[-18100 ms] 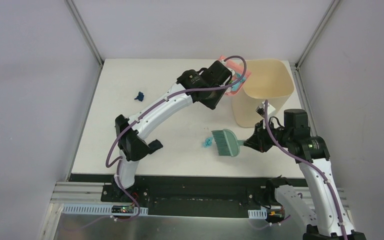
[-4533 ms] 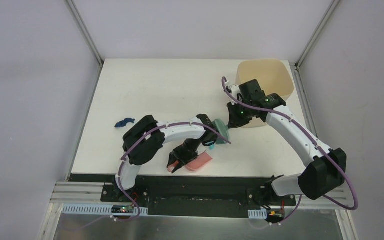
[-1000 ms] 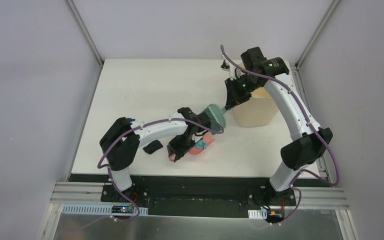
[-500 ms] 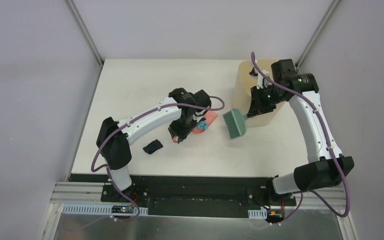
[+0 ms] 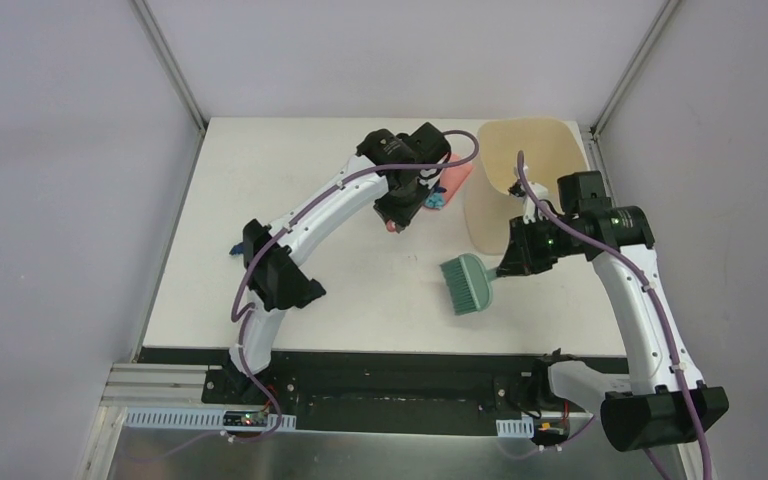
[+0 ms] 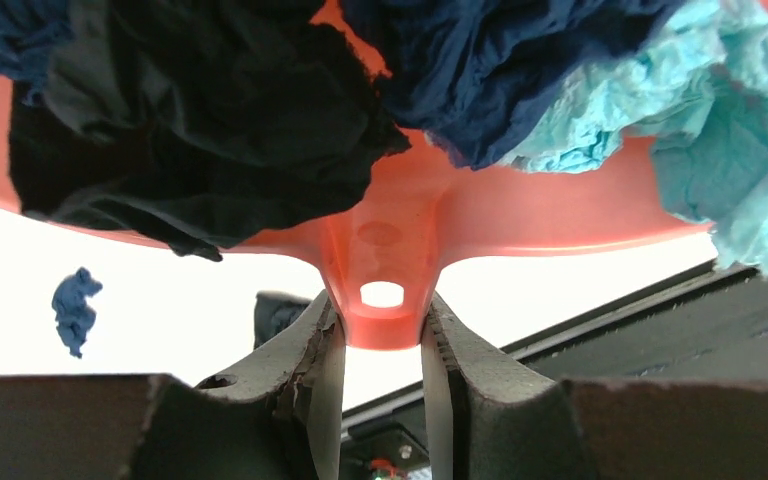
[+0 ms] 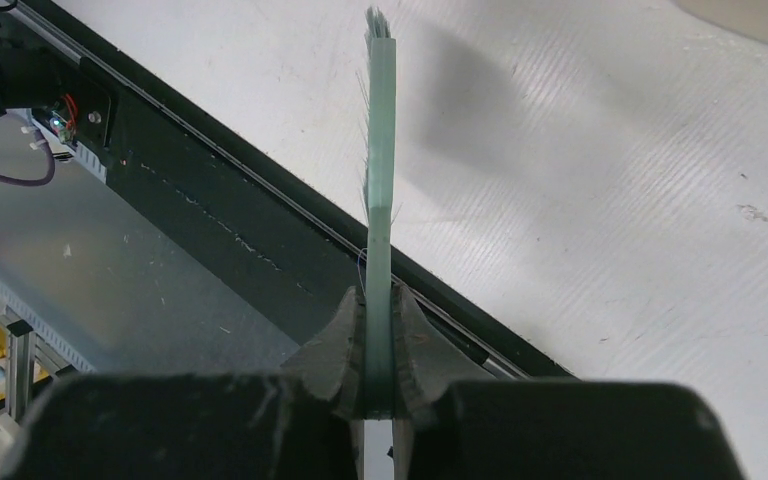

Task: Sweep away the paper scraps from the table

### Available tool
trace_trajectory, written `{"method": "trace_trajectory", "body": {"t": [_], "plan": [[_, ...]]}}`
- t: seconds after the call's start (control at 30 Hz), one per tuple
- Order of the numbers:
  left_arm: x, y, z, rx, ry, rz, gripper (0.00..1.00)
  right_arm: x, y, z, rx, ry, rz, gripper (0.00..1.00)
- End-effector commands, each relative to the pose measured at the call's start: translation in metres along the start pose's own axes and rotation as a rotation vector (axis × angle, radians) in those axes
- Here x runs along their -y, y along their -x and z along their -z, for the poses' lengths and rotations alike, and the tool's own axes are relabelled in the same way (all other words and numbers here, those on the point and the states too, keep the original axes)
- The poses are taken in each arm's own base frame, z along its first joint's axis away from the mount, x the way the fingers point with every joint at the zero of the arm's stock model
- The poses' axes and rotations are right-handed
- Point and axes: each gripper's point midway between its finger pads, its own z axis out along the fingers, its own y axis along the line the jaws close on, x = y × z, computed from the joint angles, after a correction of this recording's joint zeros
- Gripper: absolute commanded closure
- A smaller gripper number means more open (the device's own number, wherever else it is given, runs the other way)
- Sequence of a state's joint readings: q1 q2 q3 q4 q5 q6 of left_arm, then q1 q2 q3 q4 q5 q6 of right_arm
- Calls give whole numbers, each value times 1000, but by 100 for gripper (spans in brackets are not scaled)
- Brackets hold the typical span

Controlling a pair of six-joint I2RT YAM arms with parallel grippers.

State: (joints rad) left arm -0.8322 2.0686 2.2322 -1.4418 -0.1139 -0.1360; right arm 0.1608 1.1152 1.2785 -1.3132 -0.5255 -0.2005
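My left gripper (image 5: 400,212) (image 6: 380,305) is shut on the handle of the pink dustpan (image 5: 455,178) (image 6: 400,215), held up at the back of the table (image 5: 290,170) beside the beige bin. In the pan lie paper scraps: a black wad (image 6: 190,130), a dark blue one (image 6: 500,70) and a light teal one (image 6: 700,130) (image 5: 436,201). One dark blue scrap (image 6: 75,310) (image 5: 235,247) lies on the table, partly behind the left arm. My right gripper (image 5: 505,268) (image 7: 380,300) is shut on the teal brush (image 5: 468,283) (image 7: 380,150), in front of the bin.
The tall beige bin (image 5: 525,185) stands at the back right corner, just right of the dustpan. The table's black front rail (image 7: 260,260) runs in front of the brush. Grey frame posts (image 5: 165,60) rise at the far corners.
The left arm has carried the loaded dustpan from the table's middle up and back to the bin's left side. The right arm has swung the brush to the front of the bin.
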Motion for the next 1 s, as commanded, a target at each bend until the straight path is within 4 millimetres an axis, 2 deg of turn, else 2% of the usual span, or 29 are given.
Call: {"method": "trace_trajectory", "body": {"t": [0.0, 0.17, 0.27, 0.43, 0.67, 0.87, 0.97], "plan": [[8, 33, 12, 113, -29, -20, 100, -4, 9, -5, 77, 57, 11, 100], [19, 63, 18, 216, -80, 2, 100, -31, 1, -13, 79, 287, 76, 100], [26, 83, 27, 297, -115, 10, 100, -32, 5, -18, 74, 324, 73, 100], [26, 115, 41, 440, -119, -9, 100, -28, 9, -29, 57, 355, 52, 100], [30, 158, 49, 584, -122, -15, 100, -19, 4, -43, 15, 366, 51, 100], [21, 189, 65, 729, -47, 12, 100, -12, -10, -52, 23, 332, 69, 100], [20, 204, 71, 794, -14, 20, 100, -15, -13, -49, 37, 327, 90, 100]]}}
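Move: Ahead and to the right of the left hand, which holds the loaded dustpan, stands the bin: some 7 cm farther out, 22 cm to the right, its middle about 3 cm lower. The scraps in the pan lie about 6 cm ahead and 8 cm right of that hand. From the right hand the bare table that the broom is brought over is about 7 cm back, 9 cm left and 18 cm below; the bin is roughly 16 cm ahead and 6 cm right. Carrying the scraps towards the bin, the left hand goes right and forward about 10 cm each way, climbs some 8 cm after a level start, and swings its fingers outward and to the right by some 30 degrees, keeping its grip. The right hand, still gripping the broom, moves left about 3 cm, then lowers about 4 cm more, swinging the brush leftward over the front of the table. ##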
